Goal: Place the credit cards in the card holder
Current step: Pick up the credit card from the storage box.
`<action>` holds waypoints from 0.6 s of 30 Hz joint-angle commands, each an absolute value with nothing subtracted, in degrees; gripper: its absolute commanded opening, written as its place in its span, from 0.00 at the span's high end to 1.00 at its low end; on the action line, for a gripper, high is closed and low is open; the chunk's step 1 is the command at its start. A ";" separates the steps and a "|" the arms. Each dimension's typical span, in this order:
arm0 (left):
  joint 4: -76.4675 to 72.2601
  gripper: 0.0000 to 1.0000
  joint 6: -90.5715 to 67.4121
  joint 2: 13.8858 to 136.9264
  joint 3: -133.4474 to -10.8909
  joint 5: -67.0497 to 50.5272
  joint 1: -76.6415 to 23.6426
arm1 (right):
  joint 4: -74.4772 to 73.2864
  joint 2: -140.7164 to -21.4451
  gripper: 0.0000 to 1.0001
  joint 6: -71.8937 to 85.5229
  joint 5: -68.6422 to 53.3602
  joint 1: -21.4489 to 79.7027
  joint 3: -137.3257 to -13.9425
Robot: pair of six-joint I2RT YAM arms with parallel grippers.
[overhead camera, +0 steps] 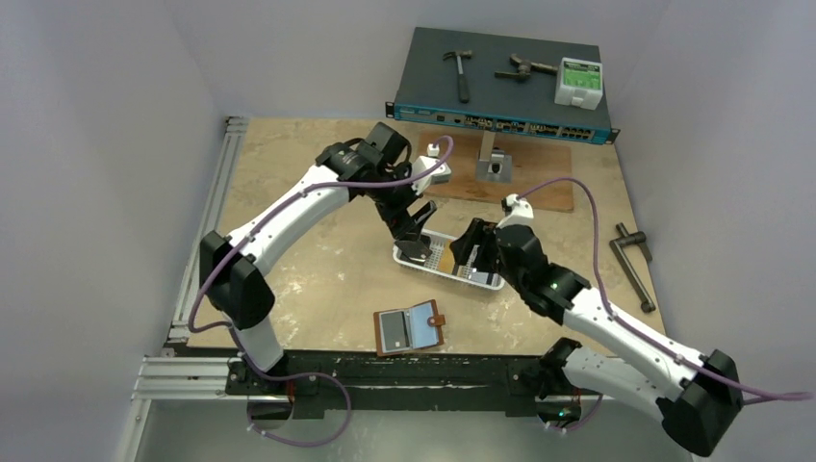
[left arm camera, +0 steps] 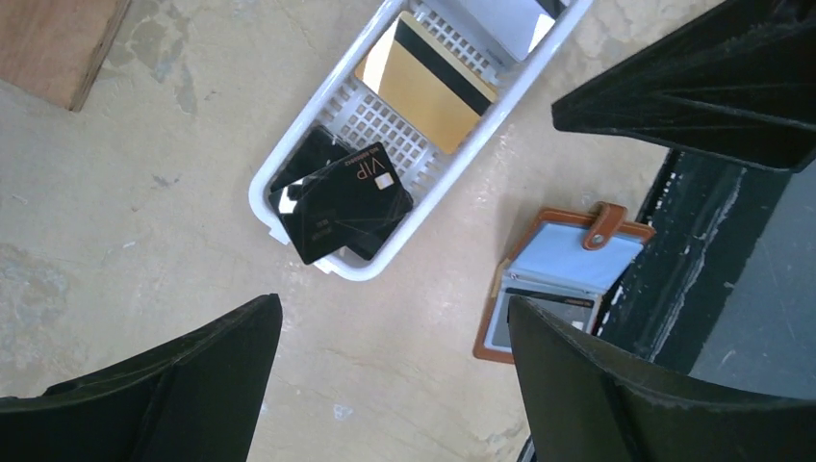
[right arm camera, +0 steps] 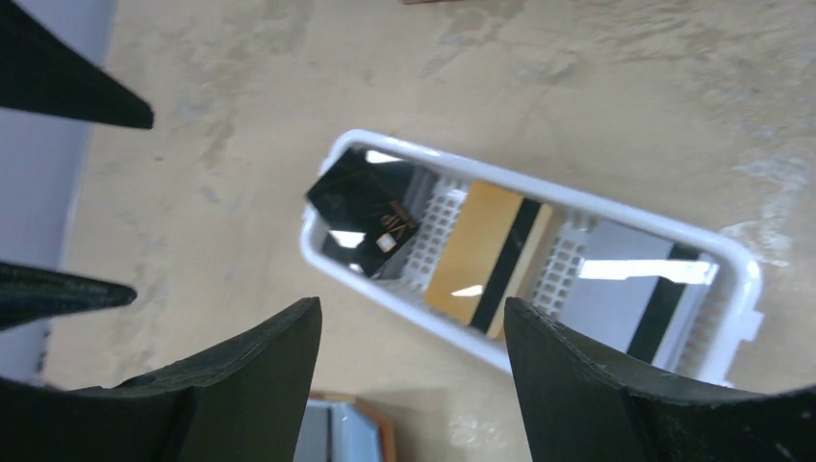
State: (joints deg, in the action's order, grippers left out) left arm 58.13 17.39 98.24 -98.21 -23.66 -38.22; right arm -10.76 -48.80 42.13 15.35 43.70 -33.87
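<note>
A white slotted tray (left arm camera: 452, 183) lies mid-table and holds the credit cards: overlapping black ones (left arm camera: 342, 202) at one end, a gold card (left arm camera: 428, 82) with a black stripe in the middle, and a grey-white card (right arm camera: 625, 289) at the other end. The card holder (overhead camera: 411, 328), a brown wallet, lies open near the table's front edge, with a card showing in its clear pocket (left arm camera: 539, 308). My left gripper (left arm camera: 395, 303) hangs open over bare table beside the tray's black-card end. My right gripper (right arm camera: 412, 303) stands open above the tray's near rim. Neither holds anything.
A network switch (overhead camera: 500, 82) at the back carries a hammer, other tools and a white-green box. A wooden board (overhead camera: 500, 183) with a metal block lies behind the tray. A metal crank tool (overhead camera: 635, 265) lies at the right. An aluminium rail (overhead camera: 207, 221) lines the left edge.
</note>
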 commanded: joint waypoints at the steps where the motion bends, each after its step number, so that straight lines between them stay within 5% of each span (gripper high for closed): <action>1: 52.51 0.14 15.59 102.78 -100.04 -21.13 -38.06 | -14.72 -57.76 0.30 37.11 16.95 38.76 -39.53; 18: 36.28 0.16 19.14 111.29 -97.25 -14.97 -38.10 | -3.04 -73.89 0.28 38.49 10.03 36.63 -40.49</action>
State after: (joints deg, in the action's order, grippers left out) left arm 40.25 19.07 112.79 -98.06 -16.01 -38.15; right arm -7.18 -72.44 38.37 11.88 36.77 -38.54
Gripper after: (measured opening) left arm 0.845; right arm 0.718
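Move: The gold card in the storage box lies about 3 cm ahead of the left hand, 7 cm to its right and 18 cm below; from the right hand it is about 5 cm ahead, 4 cm left and 14 cm down. The crooked black VIP card is some 8 cm left and 2 cm farther out than the gold one. The silver card lies about 7 cm right and 3 cm nearer than the gold one. Forward and down goes the empty left hand, about 8 cm each way and slightly right, passing over the black-card end of the box and slowing above it, fingers aslant towards the gold card. The right hand sinks some 8 cm and reaches about 4 cm forward over the box, tipping its fingers down and dipping its left side, roughly 15 degrees in all. Both grippers stay open, touching nothing. ##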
